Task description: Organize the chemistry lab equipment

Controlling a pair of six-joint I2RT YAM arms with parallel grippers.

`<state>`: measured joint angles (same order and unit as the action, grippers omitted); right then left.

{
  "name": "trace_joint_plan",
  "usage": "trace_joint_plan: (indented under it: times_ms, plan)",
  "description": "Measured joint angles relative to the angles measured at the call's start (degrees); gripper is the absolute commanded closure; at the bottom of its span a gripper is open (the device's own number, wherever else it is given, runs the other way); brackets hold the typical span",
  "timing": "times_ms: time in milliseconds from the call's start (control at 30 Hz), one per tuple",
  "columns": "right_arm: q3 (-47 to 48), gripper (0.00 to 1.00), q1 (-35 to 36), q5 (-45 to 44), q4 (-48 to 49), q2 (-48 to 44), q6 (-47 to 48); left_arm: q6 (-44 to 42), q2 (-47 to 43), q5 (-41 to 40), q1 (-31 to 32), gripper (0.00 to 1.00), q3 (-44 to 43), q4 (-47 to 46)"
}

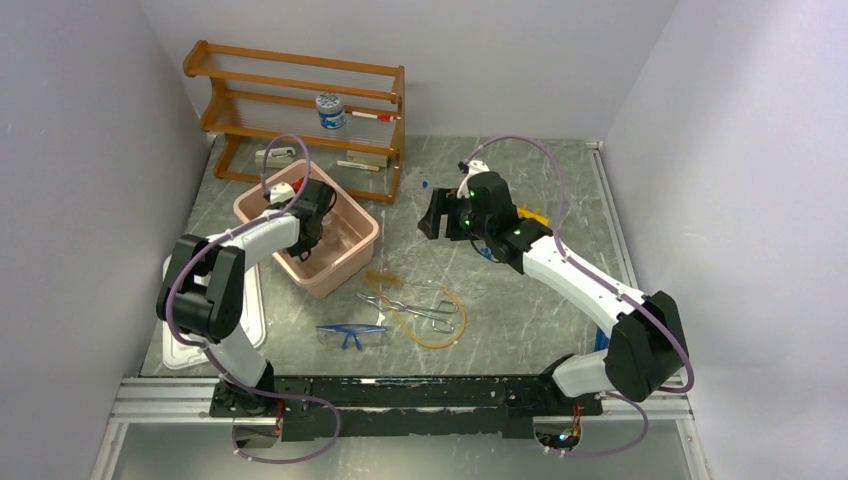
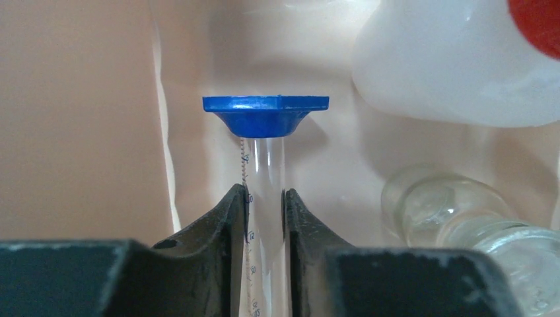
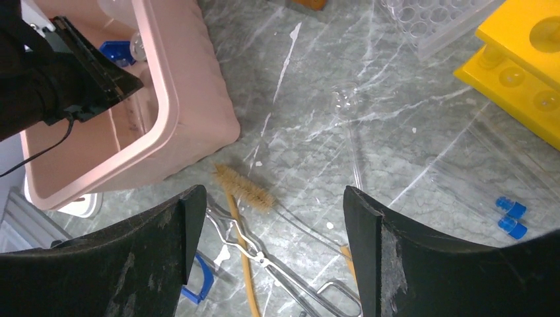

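My left gripper (image 2: 265,195) is down inside the pink bin (image 1: 360,250), shut on a clear graduated tube with a blue end (image 2: 265,113). A squeeze bottle (image 2: 449,66) with a red nozzle and small glassware (image 2: 455,211) lie beside it in the bin. My right gripper (image 3: 274,198) hangs open above the table, nothing between its fingers. Below it lie a bristle brush (image 3: 244,187), metal tongs (image 1: 408,304) and amber tubing (image 1: 440,335). Blue-framed goggles (image 1: 352,334) lie near the front. The yellow rack (image 3: 522,59) is on the right, two blue caps (image 3: 510,216) near it.
A wooden shelf (image 1: 300,100) at the back left holds a small jar (image 1: 330,110) and thin tubes. A white tray (image 1: 250,320) lies left of the bin. A clear holed rack (image 3: 436,20) stands beside the yellow one. Walls close in left, right and behind.
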<state>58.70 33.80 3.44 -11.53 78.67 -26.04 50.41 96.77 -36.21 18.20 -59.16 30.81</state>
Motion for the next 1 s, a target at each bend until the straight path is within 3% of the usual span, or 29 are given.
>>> trace_joint_plan:
  times_ms: [100, 167, 400, 667, 1000]
  plan:
    - [-0.2, 0.21, 0.0, 0.2, 1.0, 0.0, 0.1, 0.2, -0.4, 0.0, 0.0, 0.53, 1.2, -1.5]
    - [-0.8, 0.21, 0.0, 0.2, 1.6, -0.1, 0.3, 0.2, -1.1, 0.1, 0.0, 0.49, 2.3, -1.8]
    - [-3.7, 0.22, 0.0, 0.3, 2.6, -0.2, 0.9, -0.3, -6.7, 0.0, 0.0, 0.42, 2.6, -1.5]
    - [-8.6, 0.47, 3.6, 0.0, 5.0, 0.0, 7.0, -3.1, -19.2, 0.5, 0.0, 0.36, 1.0, 1.1]
    - [-8.9, 0.44, 16.4, 0.5, 8.1, 10.9, 15.6, -15.3, -37.8, 7.4, 0.0, 0.31, -5.7, -2.1]
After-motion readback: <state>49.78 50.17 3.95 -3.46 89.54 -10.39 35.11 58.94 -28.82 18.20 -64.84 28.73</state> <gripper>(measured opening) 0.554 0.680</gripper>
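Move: The left fingers hold the graduated cylinder just over the bin floor, its middle about 2 cm back and 2 cm right; the squeeze bottle stands 7 cm ahead and 3 cm right, the small flask 4 cm ahead and 7 cm right. For the empty right hand, the tongs lie roughly 11 cm back, 5 cm left and 16 cm below, the brush head 5 cm back and 9 cm left, the goggles about 16 cm back and 16 cm left. Left releases the cylinder, rising some 25 cm; right, narrowing, sinks 12 cm, back and left, towards the tongs. ##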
